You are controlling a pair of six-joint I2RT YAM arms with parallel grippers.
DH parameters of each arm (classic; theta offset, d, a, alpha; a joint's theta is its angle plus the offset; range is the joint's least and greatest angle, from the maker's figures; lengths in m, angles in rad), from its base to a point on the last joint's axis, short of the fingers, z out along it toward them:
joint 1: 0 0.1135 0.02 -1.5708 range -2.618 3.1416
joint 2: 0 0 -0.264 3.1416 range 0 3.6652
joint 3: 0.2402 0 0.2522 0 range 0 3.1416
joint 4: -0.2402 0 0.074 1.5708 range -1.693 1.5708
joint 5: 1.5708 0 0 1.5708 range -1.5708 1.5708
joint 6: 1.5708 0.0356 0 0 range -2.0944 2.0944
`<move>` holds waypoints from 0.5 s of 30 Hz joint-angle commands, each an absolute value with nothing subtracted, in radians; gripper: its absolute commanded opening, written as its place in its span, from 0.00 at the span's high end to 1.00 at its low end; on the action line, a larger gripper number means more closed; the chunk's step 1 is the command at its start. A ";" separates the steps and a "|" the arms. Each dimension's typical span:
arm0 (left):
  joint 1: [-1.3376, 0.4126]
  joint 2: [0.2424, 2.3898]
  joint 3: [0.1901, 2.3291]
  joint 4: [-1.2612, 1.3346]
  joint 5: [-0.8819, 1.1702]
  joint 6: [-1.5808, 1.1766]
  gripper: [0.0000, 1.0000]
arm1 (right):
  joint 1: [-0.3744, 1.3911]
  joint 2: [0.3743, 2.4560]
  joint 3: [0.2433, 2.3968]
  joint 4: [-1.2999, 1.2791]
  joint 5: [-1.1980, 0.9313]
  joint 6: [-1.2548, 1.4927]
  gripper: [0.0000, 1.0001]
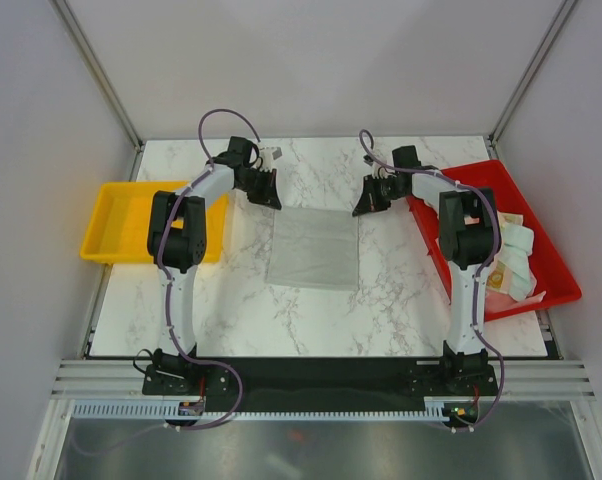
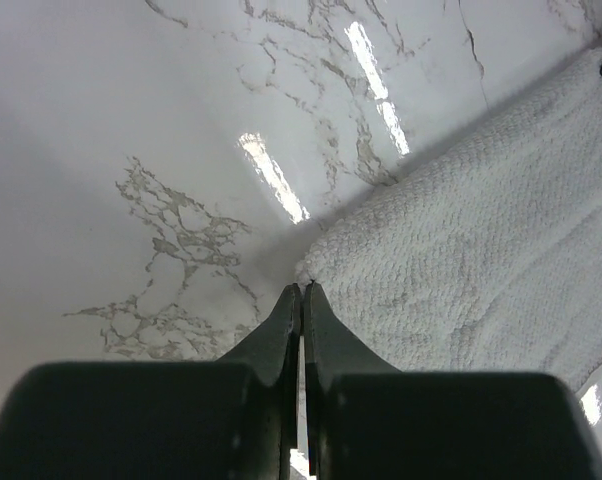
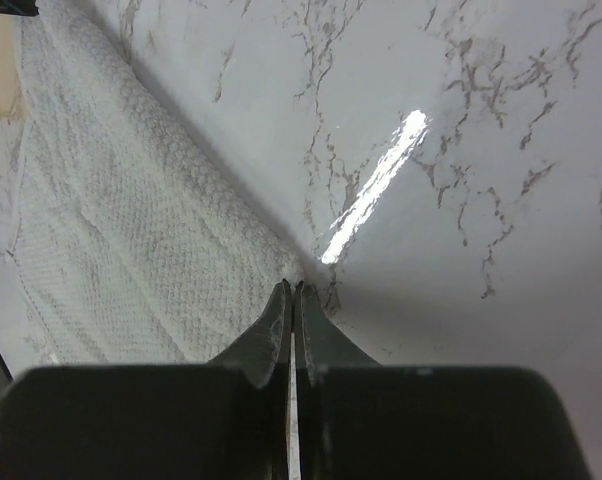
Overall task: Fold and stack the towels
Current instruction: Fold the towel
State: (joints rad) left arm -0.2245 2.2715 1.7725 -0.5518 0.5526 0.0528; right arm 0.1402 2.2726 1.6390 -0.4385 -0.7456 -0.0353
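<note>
One grey-white towel (image 1: 313, 248) lies flat and spread out in the middle of the marble table. My left gripper (image 1: 271, 197) is down at its far left corner, and my right gripper (image 1: 363, 205) at its far right corner. In the left wrist view the fingertips (image 2: 302, 288) are shut, pinching the tip of the towel (image 2: 481, 230) corner. The right wrist view shows the same: that gripper (image 3: 292, 286) is shut on the corner of the towel (image 3: 121, 220). More towels (image 1: 518, 258), pale and orange-printed, lie bunched in the red tray.
A red tray (image 1: 521, 195) holding the other towels stands at the right edge, close behind my right arm. A yellow tray (image 1: 121, 215) stands at the left edge, beside my left arm. Grey walls close in the table on three sides.
</note>
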 commanded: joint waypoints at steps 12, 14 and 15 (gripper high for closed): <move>-0.224 2.137 1.755 -0.529 0.580 -0.041 0.98 | 0.144 2.063 1.574 -0.390 -0.673 -0.057 1.00; -0.224 2.119 1.735 -0.519 0.580 -0.051 0.98 | 0.146 2.045 1.554 -0.387 -0.667 -0.049 1.00; -0.224 2.099 1.724 -0.515 0.578 -0.055 0.98 | 0.147 2.034 1.545 -0.384 -0.664 -0.045 1.00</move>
State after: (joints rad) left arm -0.2249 2.1998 1.7432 -0.5426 0.5568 -0.0109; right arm 0.1421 2.1010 1.5719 -0.4137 -0.6781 -0.0387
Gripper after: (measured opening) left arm 0.033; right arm 0.010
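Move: The towel's far edge is already pinched at both ends. Its near-left corner, where the fold is heading, lies about 22 cm back from the left hand, 1 cm to its left and 3 cm lower; the yellow bin's middle is some 28 cm left and 4 cm back. From the right hand the towel's near-right corner is about 22 cm straight back and 2 cm lower, and the red bin's middle some 30 cm right and 8 cm back. The towel's far edge is lifted almost straight up off the table between the two shut grippers, which keep their pinch on its ends. Both start slowly, then quicken; the right goes first and climbs about 5.5 cm, drifting slightly right as its wrist tips up a little, while the left rises only about 3 cm, with hardly any turn. ##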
